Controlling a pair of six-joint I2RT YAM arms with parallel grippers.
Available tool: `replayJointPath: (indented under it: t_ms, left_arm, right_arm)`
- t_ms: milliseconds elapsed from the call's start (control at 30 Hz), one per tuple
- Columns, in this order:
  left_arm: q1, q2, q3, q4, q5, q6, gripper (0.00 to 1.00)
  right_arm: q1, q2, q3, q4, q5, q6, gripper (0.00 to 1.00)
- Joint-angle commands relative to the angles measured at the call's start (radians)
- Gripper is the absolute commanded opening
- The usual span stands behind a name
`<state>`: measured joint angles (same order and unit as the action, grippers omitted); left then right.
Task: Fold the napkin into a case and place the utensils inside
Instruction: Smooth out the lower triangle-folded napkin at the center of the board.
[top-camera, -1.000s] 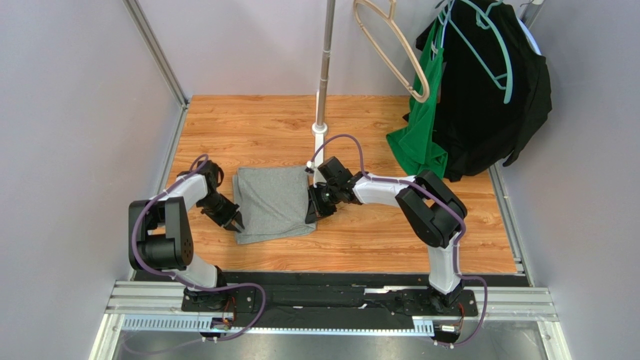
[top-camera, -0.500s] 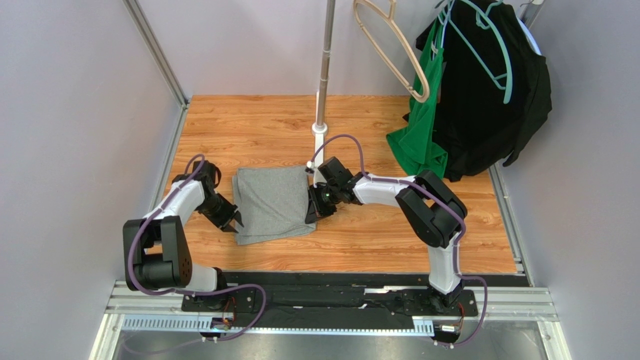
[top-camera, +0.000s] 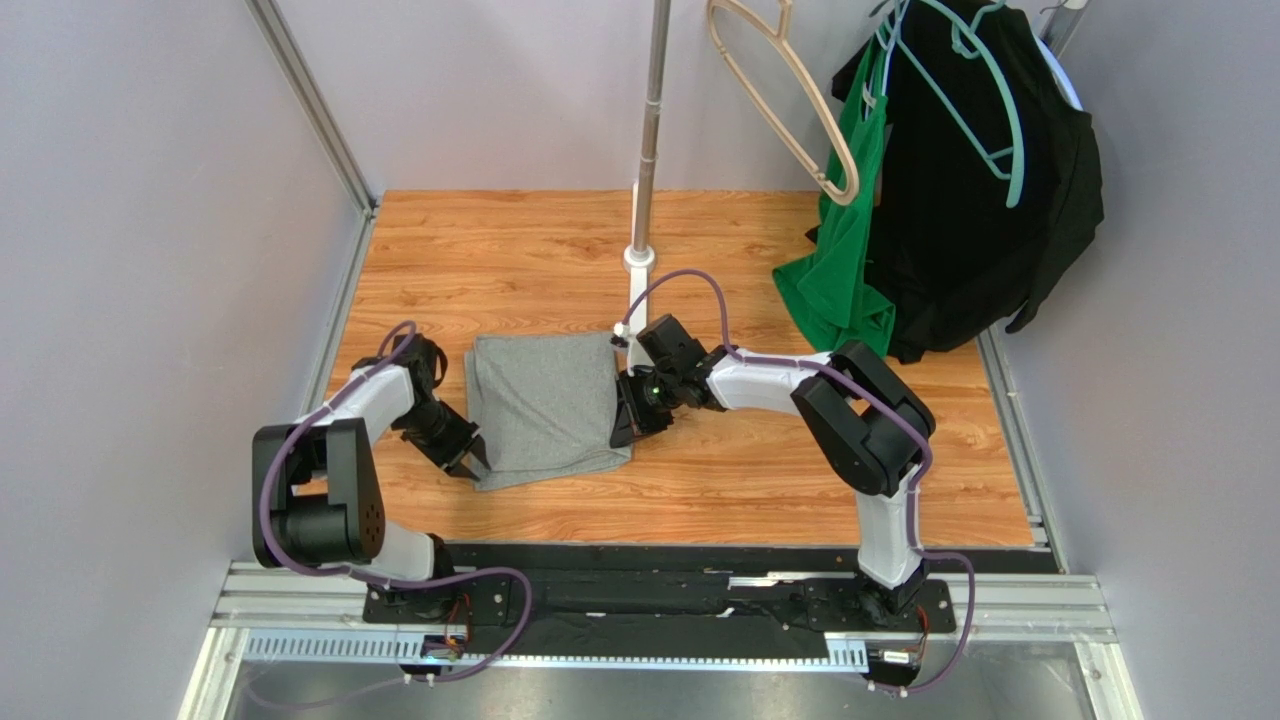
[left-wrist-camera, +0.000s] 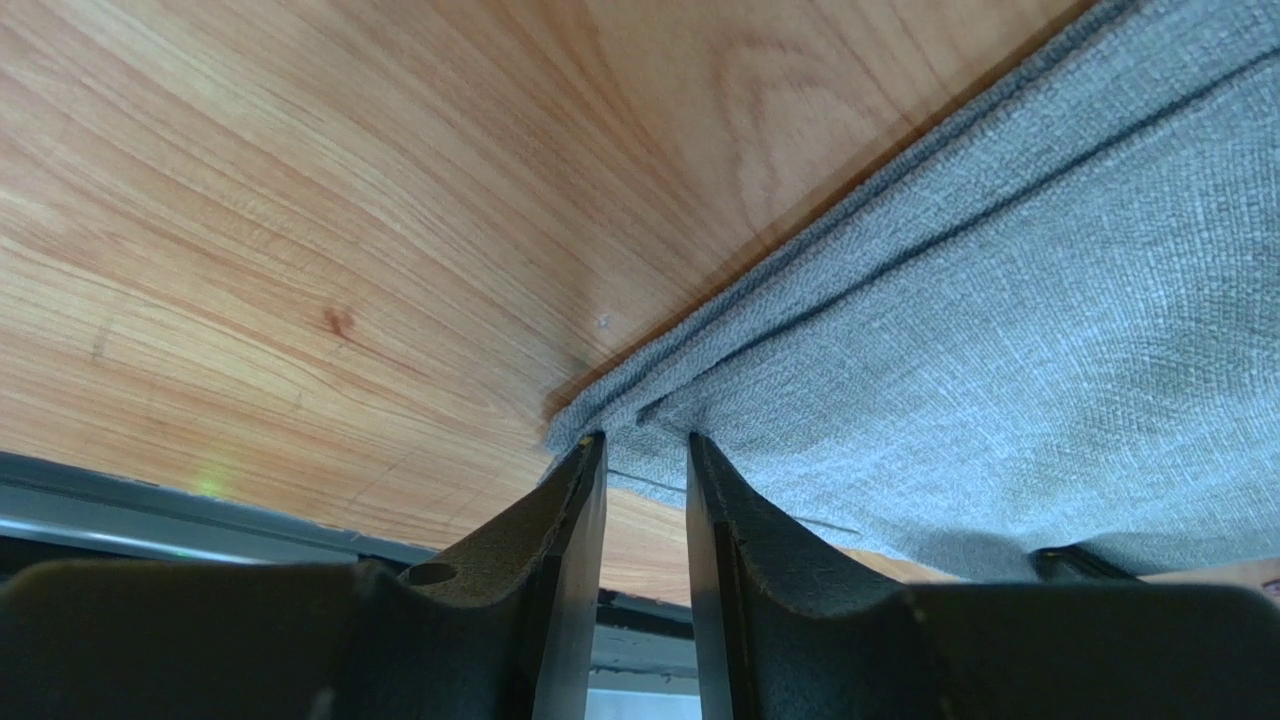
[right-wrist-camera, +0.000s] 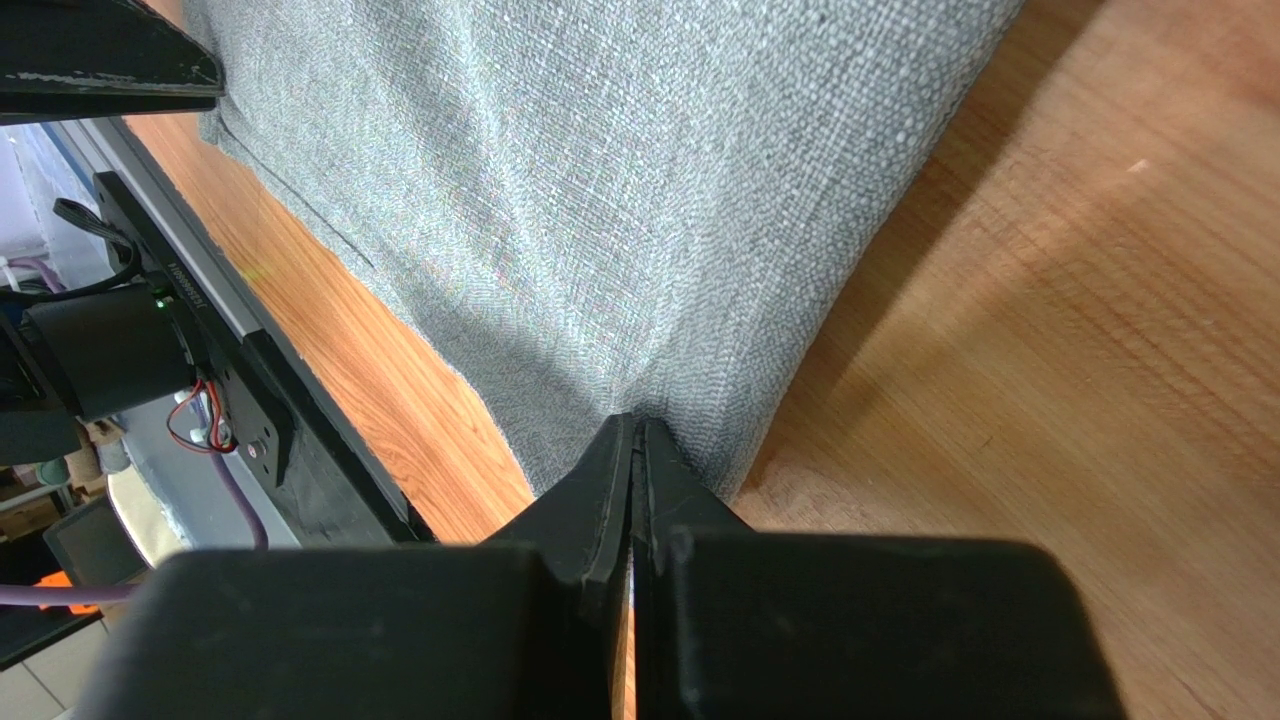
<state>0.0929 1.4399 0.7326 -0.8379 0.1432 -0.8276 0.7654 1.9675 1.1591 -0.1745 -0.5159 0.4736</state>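
Observation:
The grey napkin (top-camera: 546, 405) lies flat on the wooden table, folded in layers into a broad rectangle; no narrow case shape shows. My left gripper (top-camera: 469, 458) sits low at its near-left corner, open, with the layered corner (left-wrist-camera: 631, 408) just beyond the fingertips and nothing between them (left-wrist-camera: 646, 450). My right gripper (top-camera: 621, 422) is shut, its tips (right-wrist-camera: 639, 431) pressed against the napkin's (right-wrist-camera: 601, 180) right edge, where the cloth puckers slightly. The utensils are out of view.
A metal pole (top-camera: 648, 135) stands on a white base (top-camera: 642, 258) behind the napkin. A green garment (top-camera: 842, 278) and a black garment (top-camera: 977, 195) hang on hangers at the back right. Grey walls close both sides; a black rail (top-camera: 661, 558) runs along the near edge.
My left gripper has shifted slightly toward the napkin's near-left corner and its jaws have spread a little. The right gripper and the napkin have stayed put.

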Motion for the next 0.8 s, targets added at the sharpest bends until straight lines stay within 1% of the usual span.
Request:
replayJointPath:
  t_ms: [0,100,133,200,233,300,333,533,667,767]
  left_arm:
    - [-0.004,0.031,0.01,0.034,-0.042,-0.007,0.34]
    - [-0.002,0.06,0.021,0.048,-0.044,-0.01,0.26]
    - [-0.002,0.065,0.022,0.051,-0.042,-0.01,0.19]
    - [-0.002,0.065,0.025,0.059,-0.042,-0.011,0.13]
    - [-0.004,0.063,0.027,0.059,-0.04,-0.007,0.06]
    - [-0.008,0.041,0.021,0.049,-0.047,-0.005,0.01]
    - [-0.01,0.027,0.019,0.045,-0.053,-0.002,0.0]
    - [-0.024,-0.114,0.033,-0.036,-0.086,0.013,0.0]
    - [-0.025,-0.162,0.041,-0.072,-0.079,0.016,0.0]
    - [-0.025,-0.156,0.03,-0.075,-0.059,0.024,0.0]
  right_arm:
    - [0.008,-0.039,-0.013,0.018,0.001,-0.015,0.0]
    - [0.008,-0.041,-0.016,0.021,0.002,-0.013,0.0]
    - [0.008,-0.041,-0.016,0.02,0.001,-0.013,0.0]
    - [0.008,-0.042,-0.018,0.021,0.001,-0.013,0.0]
    - [0.008,-0.041,-0.018,0.023,0.001,-0.013,0.0]
    - [0.008,-0.038,-0.013,0.021,-0.003,-0.012,0.0]
    - [0.008,-0.039,-0.013,0.023,-0.003,-0.013,0.0]
    - [0.008,-0.035,-0.013,0.024,-0.006,-0.01,0.0]
    - [0.008,-0.038,-0.015,0.026,-0.004,-0.01,0.0]
    - [0.006,-0.039,-0.016,0.027,-0.004,-0.009,0.0]
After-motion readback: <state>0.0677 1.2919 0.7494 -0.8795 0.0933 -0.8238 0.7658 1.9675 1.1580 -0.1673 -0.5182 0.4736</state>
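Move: The napkin's near-left corner lies right under the left gripper's open fingers, about 1 cm down and no more than 1 cm nearer the base. From that gripper the napkin's middle is some 9 cm ahead and 9 cm to the right, and its near-right corner about 20 cm to the right and 1 cm ahead. The board's front edge runs roughly 9 cm back. The right gripper has the near-left corner some 19 cm to its left and 4 cm back. Sink the left gripper the last half centimetre onto the napkin's near-left corner, close its partly open fingers fully to pinch the folded edge, then raise it straight up about 3 cm, letting the fingertips swing slightly outward. Keep the right gripper still, its shut fingertips staying on the cloth near the near-right corner. ##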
